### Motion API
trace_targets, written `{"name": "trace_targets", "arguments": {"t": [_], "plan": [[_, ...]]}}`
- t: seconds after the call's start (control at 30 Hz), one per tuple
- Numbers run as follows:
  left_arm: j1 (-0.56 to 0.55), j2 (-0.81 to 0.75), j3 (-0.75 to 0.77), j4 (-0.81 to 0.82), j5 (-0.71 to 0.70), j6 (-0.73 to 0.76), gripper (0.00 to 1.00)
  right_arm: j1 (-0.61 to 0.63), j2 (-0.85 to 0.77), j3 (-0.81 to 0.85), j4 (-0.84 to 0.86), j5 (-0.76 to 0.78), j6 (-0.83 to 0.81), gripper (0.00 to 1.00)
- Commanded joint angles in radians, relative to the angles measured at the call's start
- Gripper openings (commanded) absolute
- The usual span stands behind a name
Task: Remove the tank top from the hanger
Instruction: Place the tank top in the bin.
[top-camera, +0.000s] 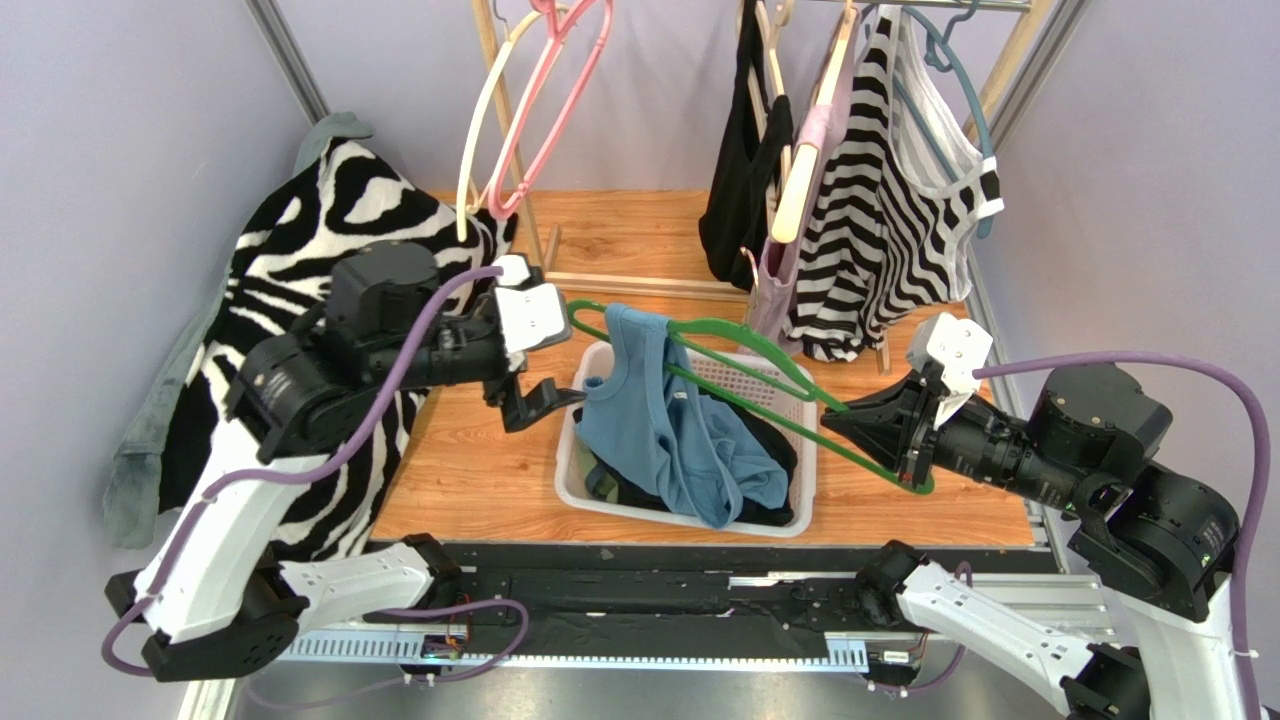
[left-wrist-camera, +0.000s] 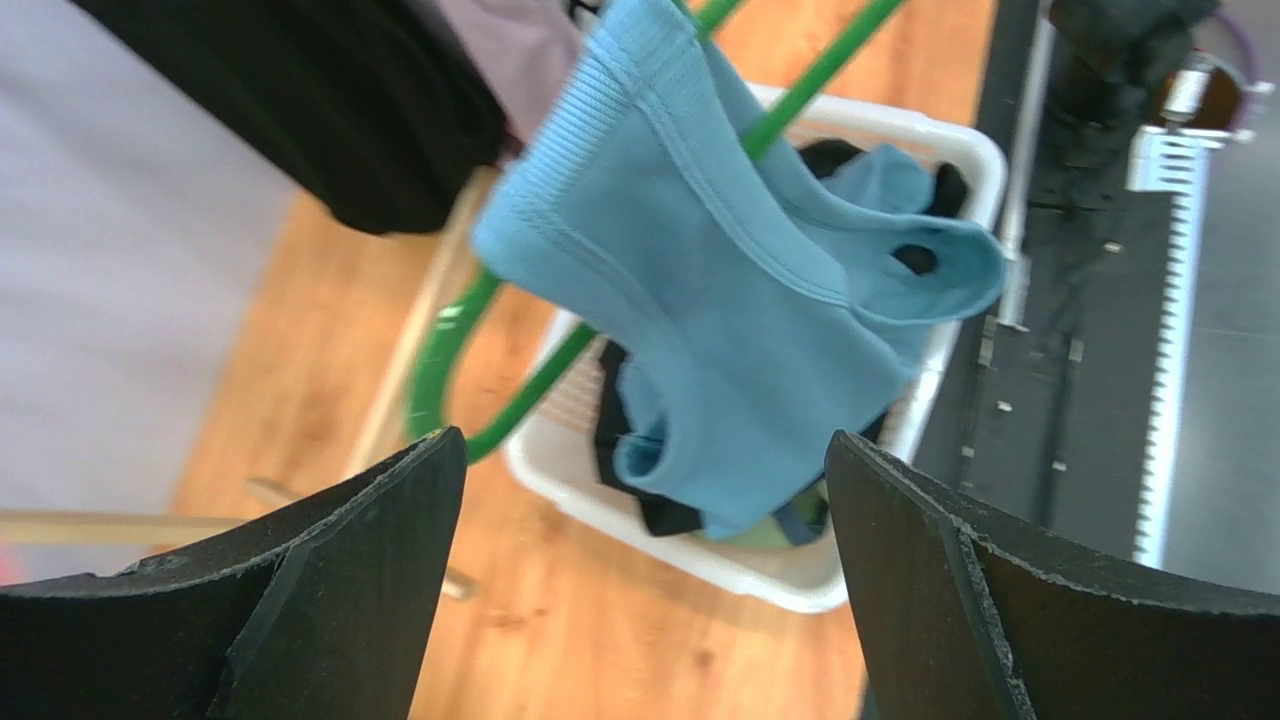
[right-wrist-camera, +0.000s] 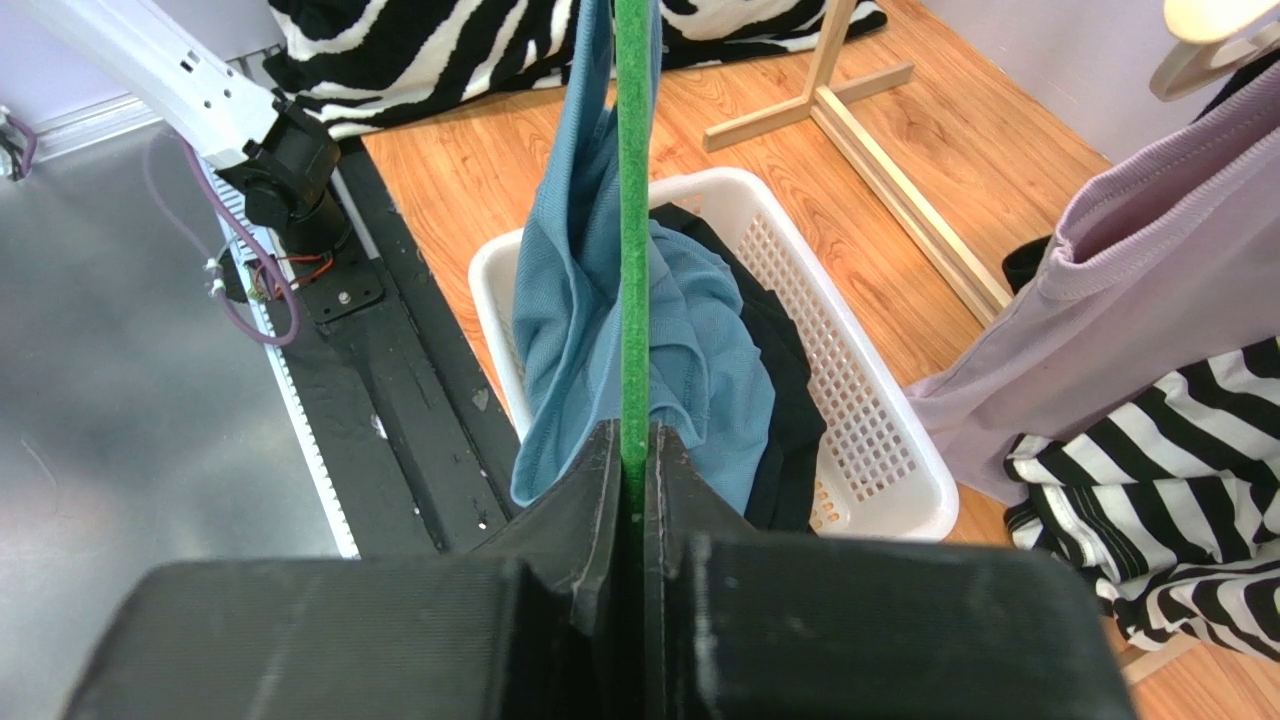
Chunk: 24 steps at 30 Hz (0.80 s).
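Note:
A blue tank top (top-camera: 676, 435) hangs over one arm of a green hanger (top-camera: 751, 360), and its lower part sags into the white basket (top-camera: 579, 488). My right gripper (top-camera: 842, 428) is shut on the hanger's right end; in the right wrist view the green bar (right-wrist-camera: 634, 225) runs straight out from between the closed jaws (right-wrist-camera: 639, 443), with the tank top (right-wrist-camera: 706, 360) draped beyond. My left gripper (top-camera: 541, 402) stands wide open just left of the basket, holding nothing. In the left wrist view the tank top (left-wrist-camera: 751, 300) and hanger (left-wrist-camera: 451, 353) lie beyond the open fingers (left-wrist-camera: 643, 440).
The basket (right-wrist-camera: 887, 450) also holds dark clothes. At the back a wooden rack (top-camera: 519, 195) carries pink and cream hangers (top-camera: 526, 105), a black garment (top-camera: 744, 150), a lilac top (top-camera: 781, 285) and a striped top (top-camera: 872, 225). A zebra-print cloth (top-camera: 301, 255) covers the left side.

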Motion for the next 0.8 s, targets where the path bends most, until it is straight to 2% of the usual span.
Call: {"name": "trace_targets", "arguments": {"t": [0.0, 0.23, 0.33, 0.37, 0.43, 0.47, 0.57, 0.63, 0.77], "plan": [[0.002, 0.033, -0.037, 0.073, 0.101, -0.109, 0.96, -0.003, -0.006, 0.039, 0.087, 0.024, 0.024, 0.0], [0.004, 0.117, -0.016, 0.147, 0.065, -0.178, 0.96, -0.003, -0.014, 0.045, 0.106, -0.016, 0.05, 0.0], [0.002, 0.157, 0.026, 0.166, 0.046, -0.204, 0.88, -0.003, -0.02, 0.041, 0.109, -0.027, 0.06, 0.0], [0.002, 0.171, 0.042, 0.167, 0.061, -0.208, 0.76, -0.003, -0.025, 0.036, 0.109, -0.027, 0.062, 0.0], [0.002, 0.183, 0.053, 0.167, 0.083, -0.218, 0.63, -0.005, -0.032, 0.032, 0.112, -0.022, 0.06, 0.0], [0.004, 0.188, 0.058, 0.169, 0.093, -0.221, 0.46, -0.005, -0.035, 0.027, 0.11, -0.021, 0.06, 0.0], [0.002, 0.189, 0.061, 0.17, 0.086, -0.221, 0.06, -0.005, -0.043, 0.021, 0.11, -0.013, 0.057, 0.0], [0.004, 0.189, 0.064, 0.17, 0.083, -0.227, 0.0, -0.005, -0.043, 0.021, 0.109, -0.01, 0.057, 0.0], [0.004, 0.186, 0.079, 0.166, 0.092, -0.23, 0.0, -0.003, -0.042, 0.019, 0.101, 0.011, 0.053, 0.0]]}}
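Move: The tank top's hem, draped over the green hanger near its free end, lies about 6 cm to the left hand's right, 3 cm ahead and 3 cm below; the hanger's free end is some 5 cm ahead, 3 cm right and 3 cm lower. The bin's middle is roughly 15 cm right, 3 cm ahead and 28 cm below. From the right hand, already gripping the hanger's other end, the hem lies about 22 cm left, 9 cm ahead and slightly lower. The tank top's hem is what the open left hand comes for: it travels about 6 cm right towards the cloth, sinking some 3 cm and then swinging forward a little over 3 cm as the wrist tips some 15 degrees. The fingers then shut from wide open, pinching the hem beside the hanger's free end, and the hand rises about 1 cm. The right hand keeps its grip on the hanger, nearly still. ##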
